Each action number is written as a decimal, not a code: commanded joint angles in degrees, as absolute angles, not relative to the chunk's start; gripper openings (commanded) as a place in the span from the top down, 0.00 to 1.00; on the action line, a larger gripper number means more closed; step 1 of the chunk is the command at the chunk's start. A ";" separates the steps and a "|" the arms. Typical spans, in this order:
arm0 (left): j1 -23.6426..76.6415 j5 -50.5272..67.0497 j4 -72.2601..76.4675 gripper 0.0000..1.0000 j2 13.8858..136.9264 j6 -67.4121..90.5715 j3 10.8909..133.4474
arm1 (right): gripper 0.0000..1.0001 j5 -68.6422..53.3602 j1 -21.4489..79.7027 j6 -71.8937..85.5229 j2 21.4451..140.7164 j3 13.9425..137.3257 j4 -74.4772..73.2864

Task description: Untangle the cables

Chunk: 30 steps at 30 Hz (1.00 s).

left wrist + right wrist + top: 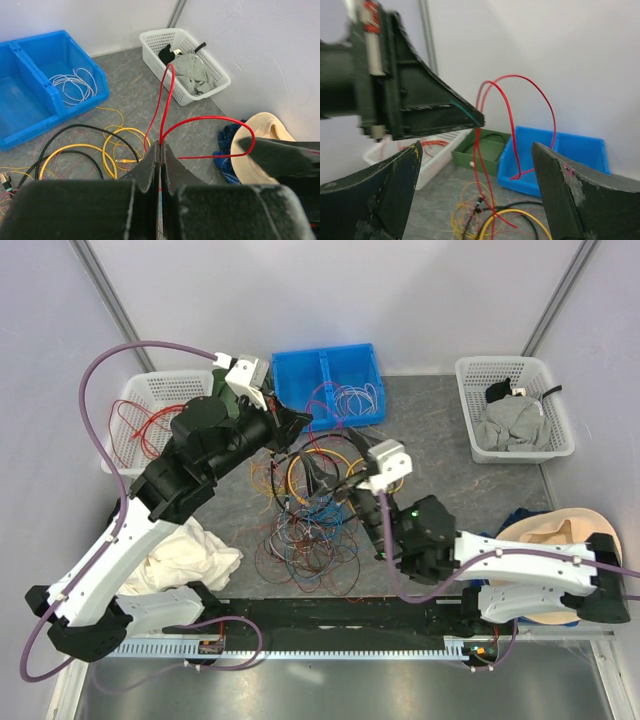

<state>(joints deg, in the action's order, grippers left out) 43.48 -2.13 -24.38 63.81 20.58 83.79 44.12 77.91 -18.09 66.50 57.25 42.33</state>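
Note:
The cables lie in a tangled heap on the grey table, with yellow loops, a black cable and thin coloured strands. My left gripper is shut on a red wire, lifted above the heap. The wire hangs down from its tip to the heap and arcs in loops beyond it. In the right wrist view the left gripper sits just above and ahead of my right gripper. The right gripper is open, its fingers either side of the hanging red wire, touching nothing.
A blue bin with pale wires and a green bin stand at the back. A white basket holding red wires is at the left. Another white basket with grey cloth is at the right. A straw hat and white cloth lie near the arms.

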 commanded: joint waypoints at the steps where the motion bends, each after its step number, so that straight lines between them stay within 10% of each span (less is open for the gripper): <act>1: 43.51 -0.18 -23.20 0.98 60.91 22.50 82.36 | 0.02 50.53 74.28 -21.36 70.48 61.16 45.71; 6: 43.51 -0.18 -23.47 0.98 58.72 22.41 80.95 | 0.16 49.40 69.09 -16.71 70.66 62.05 43.25; 13: 43.51 -0.96 -23.55 0.98 57.39 22.24 79.19 | 1.00 47.64 68.29 -13.81 66.55 59.16 42.98; 16: 43.51 -2.10 -23.55 0.90 57.22 21.80 78.93 | 1.00 46.15 68.20 -12.05 62.69 58.01 39.66; 19: 43.51 -4.82 -23.55 0.48 56.43 21.45 78.58 | 1.00 44.83 68.20 -8.80 58.03 57.48 34.48; 21: 43.51 -7.28 -23.38 0.01 55.90 21.45 78.22 | 1.00 44.91 68.20 -6.60 55.91 58.00 31.31; 30: 43.51 -9.08 -12.78 0.00 51.69 21.36 71.73 | 1.00 42.89 68.12 -2.73 50.37 64.59 13.55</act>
<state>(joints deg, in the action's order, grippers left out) 43.48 -10.33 -22.02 54.02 21.63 75.37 44.71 68.25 -5.37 51.24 60.82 22.48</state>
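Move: The red cable stands in a loop, pinched in the shut left fingertips. From the open right gripper, its near part is about 6 cm ahead, 2 cm to the right and 2 cm lower. Some 40 cm below the right gripper, the black cable lies 14 cm ahead and level sideways, the yellow cable 14 cm ahead and 4 cm right, and the blue bin 37 cm ahead, level sideways. Reach the open right gripper about 6 cm forward, slightly down and right, turning a little clockwise, and shut it on the red cable beside the left fingertips. Ease the left gripper back slightly meanwhile; only once the right has closed, open it and shift it left. Draw the right gripper away rightward, up and a little back, keeping its pinch. ##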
